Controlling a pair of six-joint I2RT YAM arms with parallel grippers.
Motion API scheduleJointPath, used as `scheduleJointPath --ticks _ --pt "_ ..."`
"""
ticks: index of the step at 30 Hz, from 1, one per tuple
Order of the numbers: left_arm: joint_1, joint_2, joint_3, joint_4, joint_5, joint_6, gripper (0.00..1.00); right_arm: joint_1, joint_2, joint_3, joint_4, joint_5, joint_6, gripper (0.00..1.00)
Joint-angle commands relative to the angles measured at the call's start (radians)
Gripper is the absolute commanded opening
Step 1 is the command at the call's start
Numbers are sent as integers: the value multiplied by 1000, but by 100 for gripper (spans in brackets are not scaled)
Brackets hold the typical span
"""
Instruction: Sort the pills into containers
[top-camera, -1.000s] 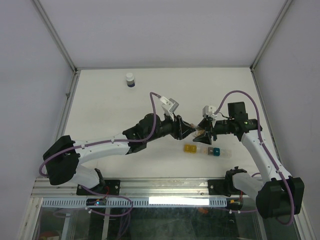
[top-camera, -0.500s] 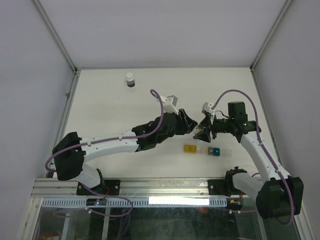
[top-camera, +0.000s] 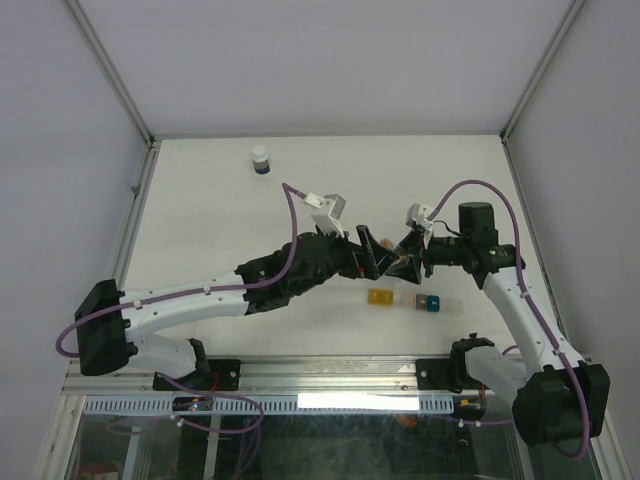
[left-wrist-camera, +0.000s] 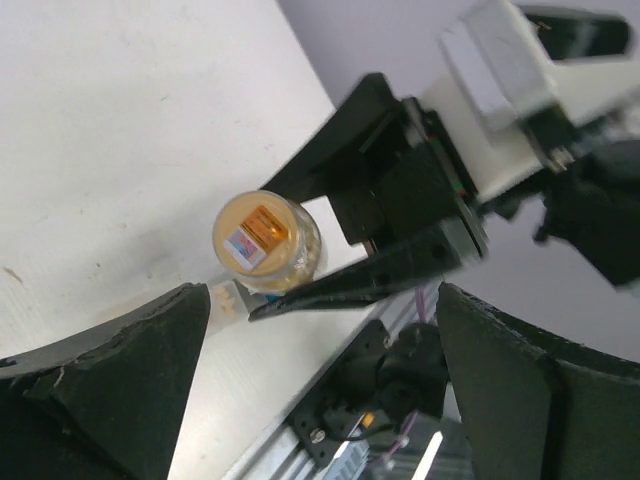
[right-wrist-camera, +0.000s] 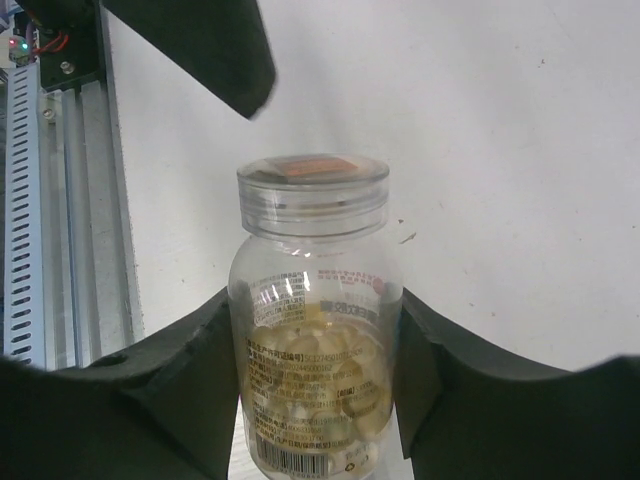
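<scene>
A small clear vial (right-wrist-camera: 312, 260) with its clear lid (right-wrist-camera: 312, 195) on holds pale orange-tan pills (right-wrist-camera: 320, 350). My right gripper (right-wrist-camera: 315, 310) is shut on its body and carries it above the table (top-camera: 200, 220). In the left wrist view I see the vial (left-wrist-camera: 262, 240) lid-first, just beyond my left gripper (left-wrist-camera: 320, 300), whose jaws stand wide open and touch nothing. From above, the left gripper (top-camera: 375, 258) faces the right gripper (top-camera: 405, 262) closely. The containers (top-camera: 405, 300), a yellow, clear, teal, clear strip, lie just below them. A few pills (left-wrist-camera: 226, 298) show in one clear compartment.
A white-capped dark blue bottle (top-camera: 260, 160) stands at the far left of the table. The metal rail (top-camera: 300, 375) with the arm bases runs along the near edge. Grey walls close in the left and right sides.
My left gripper was shut against the vial's lid end and now stands open in front of the lid again. The right gripper still holds the vial, nearly unmoved.
</scene>
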Motion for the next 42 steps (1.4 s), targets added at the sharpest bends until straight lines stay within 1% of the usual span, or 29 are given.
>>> scheduleJointPath --ticks 1,4,7,11,13,16,18,21,23,26,30,37,42 --pt "-11 -177 -140 179 148 232 99 -3 -33 32 7 -77 -22 0" --pt "-9 -265 -251 324 236 404 99 -3 -34 37 -29 -119 -63 0" --pt "1 -306 -326 457 400 594 99 -4 -36 41 -78 -160 -125 0" --pt "21 -301 -339 487 575 807 99 -10 -41 33 -133 -230 -216 0" --pt "50 -300 -367 525 626 862 99 -9 -34 34 -171 -245 -271 0" --pt "152 -296 -403 605 761 856 99 -12 -28 30 -212 -259 -345 0" --pt "200 -280 -427 673 830 853 99 -12 -26 23 -231 -270 -384 0" --pt "215 -232 -419 721 882 868 98 -12 -11 31 -276 -279 -443 0" --pt "215 -189 -389 721 907 878 96 -12 -2 37 -298 -277 -468 0" --pt "215 -140 -358 726 903 882 87 -12 12 46 -311 -275 -476 0" --pt "215 -77 -321 724 889 882 79 -13 14 49 -318 -269 -477 0" --pt "213 3 -291 749 873 855 72 -11 29 51 -317 -272 -476 0" --pt "213 35 -278 771 887 839 66 -10 34 48 -313 -268 -471 0"
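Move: The left hand, empty and spread wide just off the lid, has the lid of the pill bottle about 4 cm ahead, 3 cm to its right and 1 cm lower. On the table, some 24 cm below that hand, the amber box lies about 2 cm back and 6 cm right, the teal box roughly 3 cm back and 19 cm right. From the right hand, which grips the bottle, the lid is about 4 cm left and 1 cm ahead, at its height. The right fingers keep their grip round the bottle and carry it back about 5 cm, turning it some 15 degrees counter-clockwise. Untouching, the left hand backs off about 7 cm, rising and going left, then returns part-way forward, right and down to face the lid; its wrist swings some 60 degrees, from forward-right and down to straight right and level, as the wide fingers close by about a third. ##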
